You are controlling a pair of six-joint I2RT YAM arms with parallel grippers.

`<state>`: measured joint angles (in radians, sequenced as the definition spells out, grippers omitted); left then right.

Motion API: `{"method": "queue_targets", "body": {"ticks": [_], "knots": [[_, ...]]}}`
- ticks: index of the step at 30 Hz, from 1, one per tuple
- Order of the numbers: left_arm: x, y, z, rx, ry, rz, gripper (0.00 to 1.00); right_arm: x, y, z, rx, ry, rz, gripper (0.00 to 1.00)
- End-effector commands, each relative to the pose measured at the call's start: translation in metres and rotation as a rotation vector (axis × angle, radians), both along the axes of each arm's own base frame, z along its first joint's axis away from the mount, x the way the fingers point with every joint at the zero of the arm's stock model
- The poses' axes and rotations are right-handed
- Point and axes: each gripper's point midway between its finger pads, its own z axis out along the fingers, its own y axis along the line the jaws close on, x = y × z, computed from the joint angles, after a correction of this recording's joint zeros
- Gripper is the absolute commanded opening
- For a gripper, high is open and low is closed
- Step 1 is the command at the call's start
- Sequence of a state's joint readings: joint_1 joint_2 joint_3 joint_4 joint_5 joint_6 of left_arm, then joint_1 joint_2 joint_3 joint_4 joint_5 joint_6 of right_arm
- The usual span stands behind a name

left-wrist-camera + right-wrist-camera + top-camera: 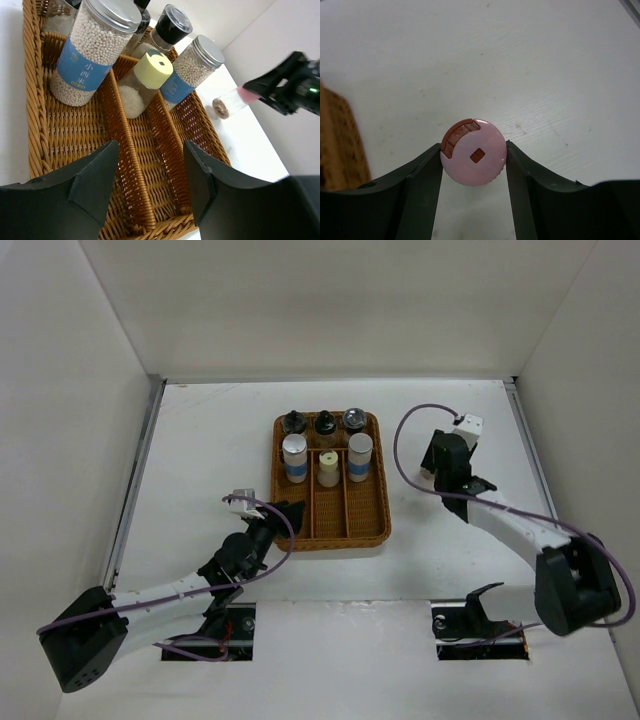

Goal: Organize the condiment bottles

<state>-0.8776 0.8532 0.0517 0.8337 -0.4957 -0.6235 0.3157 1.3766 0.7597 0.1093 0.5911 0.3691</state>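
My right gripper [474, 167] is shut on the pink-capped bottle [474, 159], one finger pressing each side of its cap. That bottle [232, 100] is held above the white table to the right of the wicker tray [330, 530]. Two white-bead jars with blue bands [95, 50] [192, 67] stand in the tray's left and right lanes, with a yellow-capped shaker [152, 69] between them. Behind them sits a row of dark- and silver-capped bottles [325, 423]. My left gripper [150, 175] hangs open over the tray's near end, holding nothing.
The tray's three lanes are bare wicker in their near half [150, 145]. White walls [60, 390] close in the table on the left, back and right. The right arm [500, 520] reaches across the table's right side.
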Motion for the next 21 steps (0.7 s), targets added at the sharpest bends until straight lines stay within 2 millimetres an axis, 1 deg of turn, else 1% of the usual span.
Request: {"method": "queue_targets", "body": {"ticks": [1, 2, 5, 7, 9, 10, 13, 15, 18, 21], "knots": [[0.003, 0.0, 0.02, -0.044, -0.051, 0.003, 0.52, -0.024, 0.03, 0.053, 0.044, -0.133, 0.085, 0.4], [0.004, 0.001, 0.02, -0.044, -0.052, 0.012, 0.52, -0.036, 0.04, 0.061, 0.052, -0.138, 0.122, 0.4], [0.007, 0.005, 0.018, -0.038, -0.046, 0.024, 0.52, -0.071, 0.077, 0.076, 0.11, -0.138, 0.252, 0.4], [0.007, 0.006, 0.019, -0.04, -0.051, 0.031, 0.52, -0.092, 0.101, 0.086, 0.155, -0.149, 0.338, 0.39], [0.009, 0.006, 0.023, -0.046, -0.058, 0.035, 0.52, -0.108, 0.129, 0.096, 0.208, -0.162, 0.426, 0.38], [0.009, 0.007, 0.023, -0.039, -0.057, 0.037, 0.52, -0.113, 0.14, 0.1, 0.226, -0.166, 0.458, 0.38], [0.01, 0.009, 0.027, -0.033, -0.065, 0.043, 0.52, -0.126, 0.184, 0.114, 0.27, -0.183, 0.582, 0.37], [0.011, 0.01, 0.028, -0.032, -0.062, 0.055, 0.52, -0.13, 0.213, 0.119, 0.283, -0.19, 0.659, 0.37], [0.014, 0.013, 0.027, -0.028, -0.049, 0.071, 0.52, -0.134, 0.247, 0.12, 0.318, -0.188, 0.742, 0.37], [0.02, 0.02, 0.023, -0.03, -0.03, 0.1, 0.52, -0.138, 0.271, 0.118, 0.34, -0.188, 0.803, 0.37]]}}
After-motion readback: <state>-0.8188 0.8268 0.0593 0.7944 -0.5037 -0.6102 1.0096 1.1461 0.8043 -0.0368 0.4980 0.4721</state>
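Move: The pink-capped bottle is already gripped by its cap in the right hand, just off the table. The open front part of the tray's middle compartment lies about 27 cm left of that hand, 9 cm back and 9 cm below. The yellow-capped bottle stands level with the hand, some 27 cm left; the right grain bottle is also level, 19 cm left. From the left hand, the open spot is about 6 cm ahead, 8 cm right and 11 cm below. The pink-capped bottle, still pinched by the cap, is swung quickly by the right arm about 24 cm left and 14 cm back, over the tray's right rim and towards the open space in front of the yellow-capped bottle. The hand climbs some 10 cm at first, then sinks a few, turning about 40 degrees counter-clockwise. ##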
